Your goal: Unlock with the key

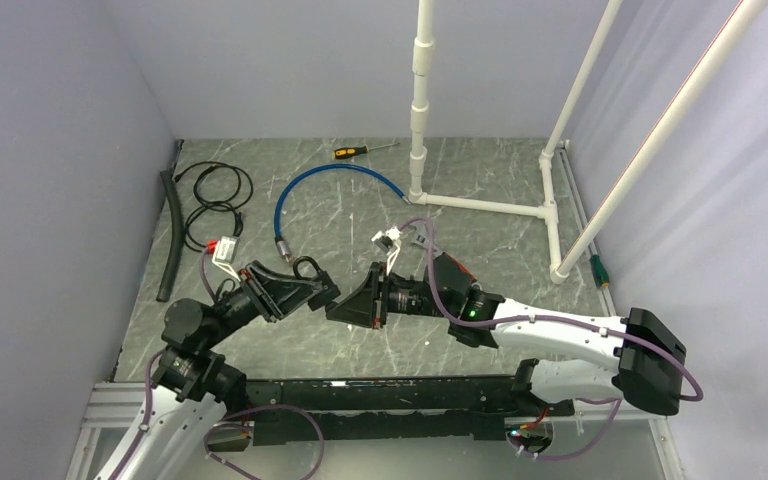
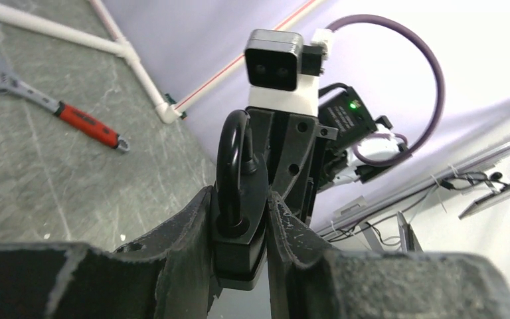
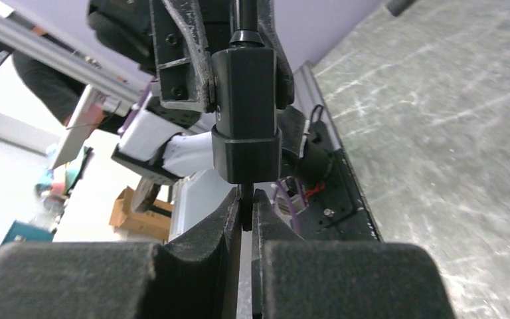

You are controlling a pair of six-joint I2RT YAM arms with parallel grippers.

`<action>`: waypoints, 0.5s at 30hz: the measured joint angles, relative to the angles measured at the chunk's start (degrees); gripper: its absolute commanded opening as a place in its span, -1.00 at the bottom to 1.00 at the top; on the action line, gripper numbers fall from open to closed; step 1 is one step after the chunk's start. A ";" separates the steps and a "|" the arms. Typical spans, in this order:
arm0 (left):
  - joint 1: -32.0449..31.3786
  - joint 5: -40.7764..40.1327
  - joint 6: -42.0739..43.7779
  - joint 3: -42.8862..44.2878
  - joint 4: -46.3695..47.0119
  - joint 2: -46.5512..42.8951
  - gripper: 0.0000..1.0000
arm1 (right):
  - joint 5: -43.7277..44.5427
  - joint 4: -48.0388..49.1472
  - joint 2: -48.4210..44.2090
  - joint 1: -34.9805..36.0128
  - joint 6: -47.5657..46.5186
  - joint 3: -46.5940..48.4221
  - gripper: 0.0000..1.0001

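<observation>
A black padlock [image 2: 239, 219] is clamped by its body between the fingers of my left gripper [image 2: 239, 229], which holds it above the table with its shackle [image 2: 229, 153] pointing back toward the left wrist camera. From the right wrist view the lock's body [image 3: 246, 113] faces me. A thin dark key [image 3: 246, 207] runs from the lock's underside into my right gripper [image 3: 246, 214], which is shut on it. In the top view the two grippers meet tip to tip at the lock [image 1: 322, 290]. The keyhole itself is hidden.
A red-handled wrench [image 2: 86, 126] lies on the grey mat behind the arms. Further back are a blue hose [image 1: 330, 185], a yellow screwdriver [image 1: 360, 150] and a white pipe frame [image 1: 480, 205]. Black cables [image 1: 210, 200] and a black tube [image 1: 170, 235] lie at the left.
</observation>
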 measured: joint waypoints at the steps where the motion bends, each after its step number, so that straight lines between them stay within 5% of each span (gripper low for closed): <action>1: 0.00 0.66 0.07 0.26 1.07 0.00 -1.00 | -0.98 1.29 0.00 0.02 0.26 0.00 -1.00; 15: -0.26 7.45 0.04 3.91 13.46 0.13 -1.00 | -11.96 19.58 1.64 0.20 7.17 0.00 -1.00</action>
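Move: The left hand already grips the padlock, and the right hand pinches the key, already in its keyhole. From the left hand the key is about 3 cm back, 4 cm to the right and 1 cm lower. The padlock's body lies about 3 cm ahead and 3 cm left of the right hand, nearly level. On the table some 22 cm below are the blue cable's end, about 22 cm ahead and 12 cm left of the left hand, and the wrench, about 24 cm ahead and 22 cm right of the right hand. Up and back together, both hands carry the joined padlock and key about 6.5 cm higher and 4 cm towards the bases, keeping their grips. The left hand tips its fingers upward, turning the padlock some 20 degrees, while the right hand, still pinching the key, tilts its fingertips up about 15 degrees and swings counter-clockwise by nearly as much. ##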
